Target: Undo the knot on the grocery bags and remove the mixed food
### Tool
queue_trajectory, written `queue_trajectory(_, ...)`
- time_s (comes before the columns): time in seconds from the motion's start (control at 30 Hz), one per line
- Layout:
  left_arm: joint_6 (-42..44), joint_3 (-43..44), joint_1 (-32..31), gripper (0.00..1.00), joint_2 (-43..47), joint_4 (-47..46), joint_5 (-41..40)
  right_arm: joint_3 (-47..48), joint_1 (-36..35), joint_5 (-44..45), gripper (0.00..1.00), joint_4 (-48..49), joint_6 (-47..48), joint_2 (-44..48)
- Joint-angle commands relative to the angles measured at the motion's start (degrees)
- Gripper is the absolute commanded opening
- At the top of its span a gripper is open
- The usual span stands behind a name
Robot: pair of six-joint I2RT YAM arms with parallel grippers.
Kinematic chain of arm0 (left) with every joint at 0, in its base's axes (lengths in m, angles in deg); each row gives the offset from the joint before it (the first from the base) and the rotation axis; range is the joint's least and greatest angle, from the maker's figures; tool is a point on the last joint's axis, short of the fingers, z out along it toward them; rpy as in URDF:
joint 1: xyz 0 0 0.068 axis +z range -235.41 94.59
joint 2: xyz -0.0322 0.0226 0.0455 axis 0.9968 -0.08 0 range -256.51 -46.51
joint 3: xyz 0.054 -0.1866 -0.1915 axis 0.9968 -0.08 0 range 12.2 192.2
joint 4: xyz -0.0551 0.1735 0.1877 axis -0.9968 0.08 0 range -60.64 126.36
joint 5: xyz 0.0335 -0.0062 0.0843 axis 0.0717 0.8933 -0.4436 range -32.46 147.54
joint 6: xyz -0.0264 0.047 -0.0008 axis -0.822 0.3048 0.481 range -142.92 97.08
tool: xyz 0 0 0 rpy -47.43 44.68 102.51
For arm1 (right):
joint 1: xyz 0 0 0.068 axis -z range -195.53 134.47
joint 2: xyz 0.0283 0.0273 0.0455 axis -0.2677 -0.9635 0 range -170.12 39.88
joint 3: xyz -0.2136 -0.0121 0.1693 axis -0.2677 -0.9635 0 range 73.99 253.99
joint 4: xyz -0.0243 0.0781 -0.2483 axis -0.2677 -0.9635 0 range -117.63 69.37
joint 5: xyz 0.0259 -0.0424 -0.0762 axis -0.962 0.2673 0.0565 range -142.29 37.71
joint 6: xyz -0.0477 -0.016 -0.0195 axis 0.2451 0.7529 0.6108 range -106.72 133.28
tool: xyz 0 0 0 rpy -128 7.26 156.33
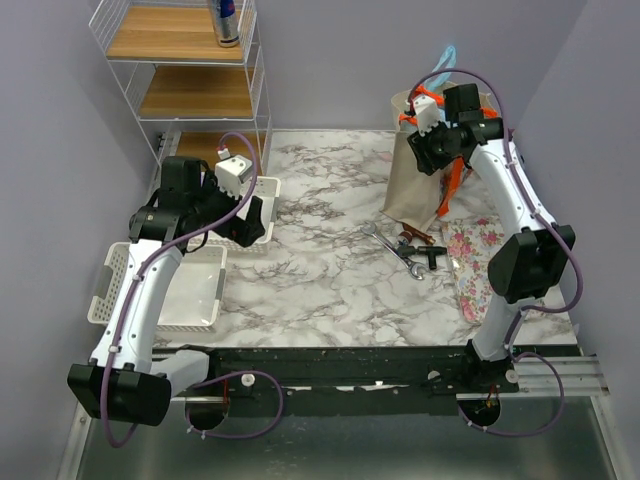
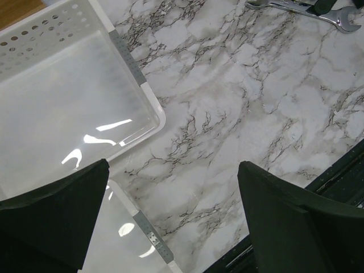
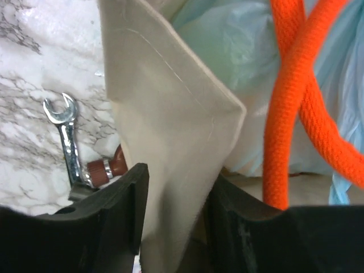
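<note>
The beige canvas tote (image 1: 412, 190) stands at the back right with orange rope crossing over its mouth. A light-blue plastic bag (image 3: 227, 51) sits inside it, and its top (image 1: 446, 52) pokes out above. My right gripper (image 3: 173, 193) straddles the tote's upper corner, with the canvas (image 3: 165, 114) between its closing black fingers. The left gripper (image 2: 173, 182) hangs open above the marble beside a white basket (image 2: 68, 96) and holds nothing. A blue-silver can (image 1: 227, 22) stands on the shelf's top board. Any other food is hidden.
Metal wrenches (image 1: 395, 245) and a brown-handled tool (image 3: 105, 166) lie on the marble just in front of the tote. A floral cloth (image 1: 475, 260) lies along the right edge. Two white baskets (image 1: 160, 285) sit at the left. A wire shelf (image 1: 180, 70) stands at the back left.
</note>
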Motion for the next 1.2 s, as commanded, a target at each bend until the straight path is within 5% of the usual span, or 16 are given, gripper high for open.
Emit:
queue_trajectory(0.0,0.8,1.8,-0.7,0.98,-0.7,-0.8,-0.6,0.0,-0.1,-2.0,0.29,-3.2,0.2,-2.3)
queue_trajectory(0.03,0.8,1.9,-0.6,0.99,-0.9,-0.8,-0.6,1.0,0.0,-1.5,0.08,-2.5,-0.6,-3.1)
queue_trajectory(0.07,0.6,2.1,-0.7,0.99,-1.1,-0.8,-0.8,2.1,0.0,-1.1,0.01,-1.6,-1.5,-3.7)
queue_trajectory(0.53,0.5,3.6,-0.7,0.99,-2.6,0.9,-2.4,22.0,-0.5,-15.1,0.01,15.5,-17.3,-9.7)
queue_trajectory(0.8,-2.2,2.9,-0.2,0.99,-2.2,1.8,-5.7,19.1,-8.2,-20.5,0.01,22.2,-18.3,-9.7)
queue_trajectory(1.17,-7.0,5.0,5.8,0.99,-3.1,5.1,3.9,17.5,-21.0,-24.7,0.01,22.1,-12.3,-10.1)
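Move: Right at the right fingers is the near left rim of the tan grocery bag; the bag's middle lies about 5 cm ahead, 6 cm to the right and 10 cm below. The wrench lies some 10 cm back and 6 cm left, the brown handle about 7 cm back and level sideways, both around 20 cm down. The far white basket is roughly 50 cm left, level ahead, 18 cm lower. From the left hand, the bag is about 22 cm ahead, 50 cm right and 12 cm below. Pinching the bag's tan cloth between its closing fingers, the right hand lifts about 6 cm while reaching some 7 cm forward, then sweeps left, drawing back again, and takes the bag some 23 cm towards the far white basket. The wrist rolls its left side up and swings counter-clockwise, roughly 30 degrees in all; the grip holds. ##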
